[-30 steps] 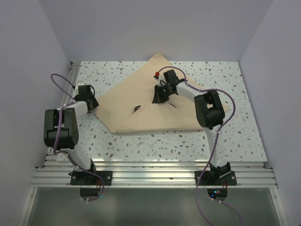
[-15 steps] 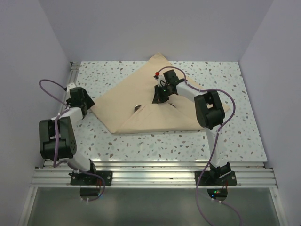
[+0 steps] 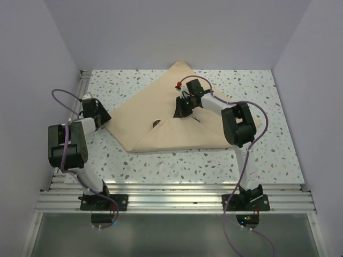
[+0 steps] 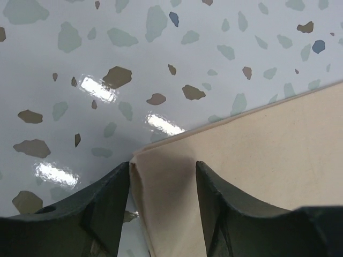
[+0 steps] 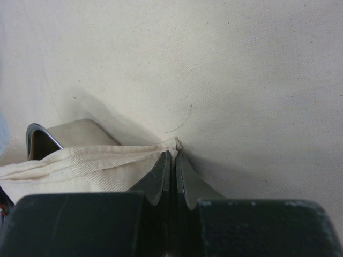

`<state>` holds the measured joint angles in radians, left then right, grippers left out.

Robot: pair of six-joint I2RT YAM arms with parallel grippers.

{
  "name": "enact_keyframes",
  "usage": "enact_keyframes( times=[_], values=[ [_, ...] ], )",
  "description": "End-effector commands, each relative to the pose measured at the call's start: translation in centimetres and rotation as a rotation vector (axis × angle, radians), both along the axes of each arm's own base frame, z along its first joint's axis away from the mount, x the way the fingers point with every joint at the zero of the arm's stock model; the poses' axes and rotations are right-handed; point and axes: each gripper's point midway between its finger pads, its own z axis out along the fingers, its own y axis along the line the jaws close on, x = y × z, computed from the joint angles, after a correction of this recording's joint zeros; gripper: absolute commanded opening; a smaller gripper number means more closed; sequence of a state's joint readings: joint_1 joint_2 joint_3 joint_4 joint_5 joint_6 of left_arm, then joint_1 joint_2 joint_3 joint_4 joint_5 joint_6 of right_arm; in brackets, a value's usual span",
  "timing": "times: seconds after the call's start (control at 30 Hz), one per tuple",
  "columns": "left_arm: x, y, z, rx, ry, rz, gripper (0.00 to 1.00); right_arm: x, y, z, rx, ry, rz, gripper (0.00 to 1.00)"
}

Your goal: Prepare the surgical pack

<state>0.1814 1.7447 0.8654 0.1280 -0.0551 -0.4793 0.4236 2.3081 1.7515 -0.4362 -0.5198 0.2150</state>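
The surgical pack (image 3: 155,104) is a tan cloth spread as a diamond on the speckled table, its near corner folded up to the middle. My right gripper (image 3: 181,111) is shut on that folded corner (image 5: 170,143) at the centre. A steel tray edge (image 5: 36,140) peeks from under the fold on the left of the right wrist view. My left gripper (image 3: 105,120) sits at the cloth's left corner. In the left wrist view its fingers (image 4: 162,172) stand apart with the corner (image 4: 161,160) lying flat between them.
Aluminium rails (image 3: 171,195) run along the near edge, and another rail (image 3: 82,85) runs along the left side. Walls close the table in at the back and both sides. Purple cables loop off both arms.
The left arm moved only slightly, staying at the cloth's left corner. The right arm and the cloth have not moved.
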Motion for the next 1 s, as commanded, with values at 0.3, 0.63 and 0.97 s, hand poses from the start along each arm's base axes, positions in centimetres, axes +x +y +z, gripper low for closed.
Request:
enact_keyframes(
  times=[0.3, 0.63, 0.97],
  values=[
    [0.9, -1.2, -1.8, -0.077, 0.033, -0.042, 0.38, -2.3, -1.6, -2.4, -0.09, 0.077, 0.017, 0.0],
    [0.5, -1.7, -2.3, -0.089, 0.049, -0.064, 0.0, -2.4, -1.6, -2.4, -0.089, 0.079, 0.017, 0.0],
    [0.9, -3.3, 2.6, 0.067, -0.014, -0.091, 0.0, -2.4, -1.6, -2.5, -0.089, 0.081, 0.016, 0.0]
  ],
)
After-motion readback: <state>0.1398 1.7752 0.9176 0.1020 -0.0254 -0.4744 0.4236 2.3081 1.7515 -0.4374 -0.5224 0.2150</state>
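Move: The wrap cloth's left corner is already between the open left fingers, against the left one, about 1 cm ahead and 1 cm left of the hand point and 1 cm below it. The half-covered tray lies roughly 30 cm to the right and about 1 cm nearer; the cloth's near fold corner is some 14 cm back and 9 cm right. From the right hand, the left corner lies about 32 cm left and 4 cm back. Slide the left gripper low over the table about 2 cm forward and 1 cm right, feeding the cloth's left corner deeper between the fingers, and close them fully to pinch its edge. Then start drawing the pinched corner to the right, some 1 cm, easing slightly back and up. Keep the right gripper still, shut on the cloth fold over the tray. ##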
